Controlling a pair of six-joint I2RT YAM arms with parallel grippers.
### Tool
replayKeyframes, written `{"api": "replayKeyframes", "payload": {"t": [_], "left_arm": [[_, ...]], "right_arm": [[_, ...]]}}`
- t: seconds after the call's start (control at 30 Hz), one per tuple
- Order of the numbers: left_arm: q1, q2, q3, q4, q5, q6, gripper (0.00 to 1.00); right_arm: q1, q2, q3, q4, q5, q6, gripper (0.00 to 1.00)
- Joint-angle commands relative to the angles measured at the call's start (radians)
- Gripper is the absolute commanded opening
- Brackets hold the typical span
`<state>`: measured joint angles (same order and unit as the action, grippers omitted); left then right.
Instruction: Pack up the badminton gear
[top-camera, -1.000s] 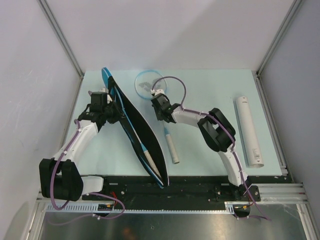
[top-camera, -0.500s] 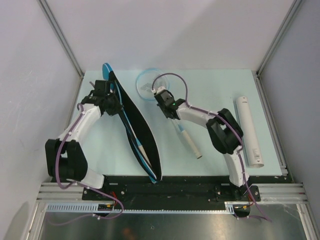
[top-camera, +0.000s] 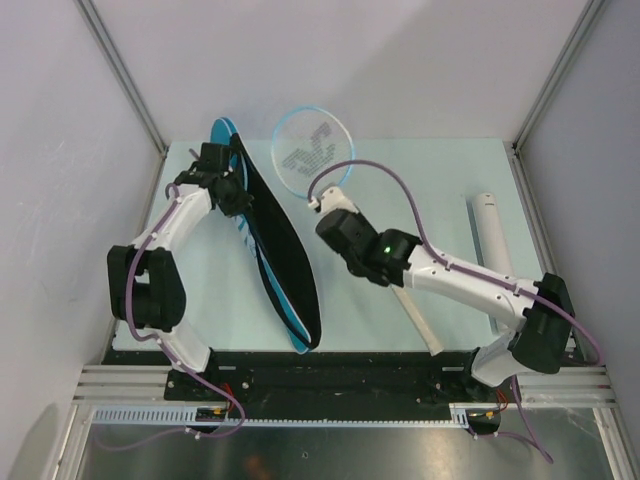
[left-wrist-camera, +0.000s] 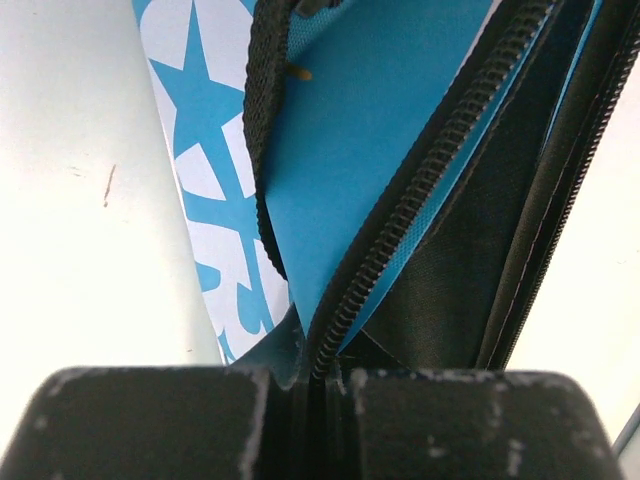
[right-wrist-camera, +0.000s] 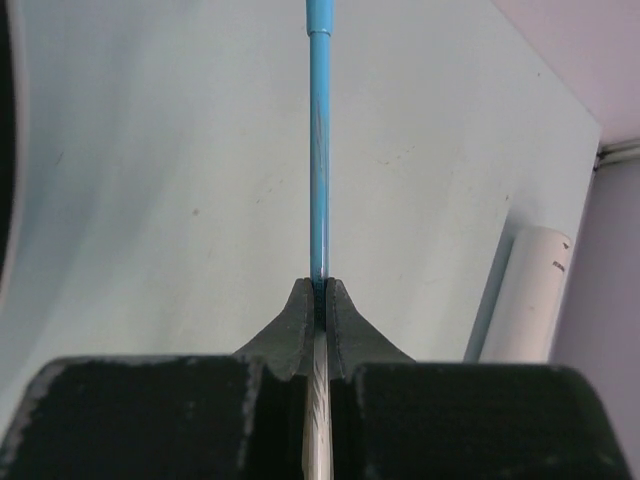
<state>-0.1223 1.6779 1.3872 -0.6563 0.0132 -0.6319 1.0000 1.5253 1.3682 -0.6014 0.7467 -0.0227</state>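
The blue racket bag (top-camera: 290, 270) lies open, slanting from back left to front centre, its black lining showing. My left gripper (top-camera: 224, 184) is shut on the bag's zipper edge (left-wrist-camera: 400, 220) near its back end. My right gripper (top-camera: 323, 196) is shut on a light-blue racket (top-camera: 312, 142) just below its head and holds it above the table. The racket's white handle (top-camera: 418, 318) points to the front right. In the right wrist view the racket's thin shaft runs up between my fingers. The long white tube (top-camera: 490, 232) lies at the right. No shuttlecocks or second racket show.
Metal frame posts stand at the back left (top-camera: 120, 70) and back right (top-camera: 555, 80) corners. The right arm's forearm (top-camera: 470, 285) stretches across the table's right half and over part of the tube. The tube also shows in the right wrist view (right-wrist-camera: 525, 290).
My right gripper has lifted the racket and carried its head toward the back, and the handle has swung to the front right. My left gripper has moved back with the bag's edge.
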Motion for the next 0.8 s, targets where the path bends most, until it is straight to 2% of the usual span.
{"api": "replayKeyframes", "payload": {"t": [0.0, 0.3, 0.57, 0.77], "left_arm": [[-0.013, 0.016, 0.059, 0.007, 0.011, -0.04, 0.0], [-0.014, -0.013, 0.058, 0.007, -0.004, -0.022, 0.0], [-0.019, -0.033, 0.067, 0.007, 0.013, -0.017, 0.0], [-0.034, -0.056, 0.062, 0.012, 0.106, 0.014, 0.0]], "right_arm": [[0.103, -0.031, -0.008, -0.099, 0.146, 0.0, 0.0], [0.239, 0.03, -0.049, -0.179, 0.23, 0.081, 0.0], [0.351, 0.047, -0.092, -0.153, 0.258, 0.078, 0.0], [0.356, 0.084, -0.092, 0.011, 0.25, -0.048, 0.0]]}}
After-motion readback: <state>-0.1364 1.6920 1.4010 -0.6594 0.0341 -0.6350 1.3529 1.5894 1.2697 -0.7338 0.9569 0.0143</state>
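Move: The right gripper already holds the second racket by its shaft, strung head about 19 cm ahead and 11 cm to the left at grip height. It is taken to the bag's open mouth, whose middle lies some 19 cm to the right gripper's left, 3 cm ahead and 14 cm below; the bag's near tip is 17 cm back, 14 cm left, 19 cm down. From the left gripper, pinching the bag's rim, the mouth is about 8 cm back, 9 cm right and 5 cm lower. Draw the right gripper back about 9 cm, sinking some 4 cm and easing a little to the left, with the racket shaft kept pinched. As you go, swing it about 10 degrees counter-clockwise and dip its left side some 15 degrees, so the strung head sweeps in over the bag's open mouth. Keep the left gripper shut on the rim, holding the bag open and nearly in place. ##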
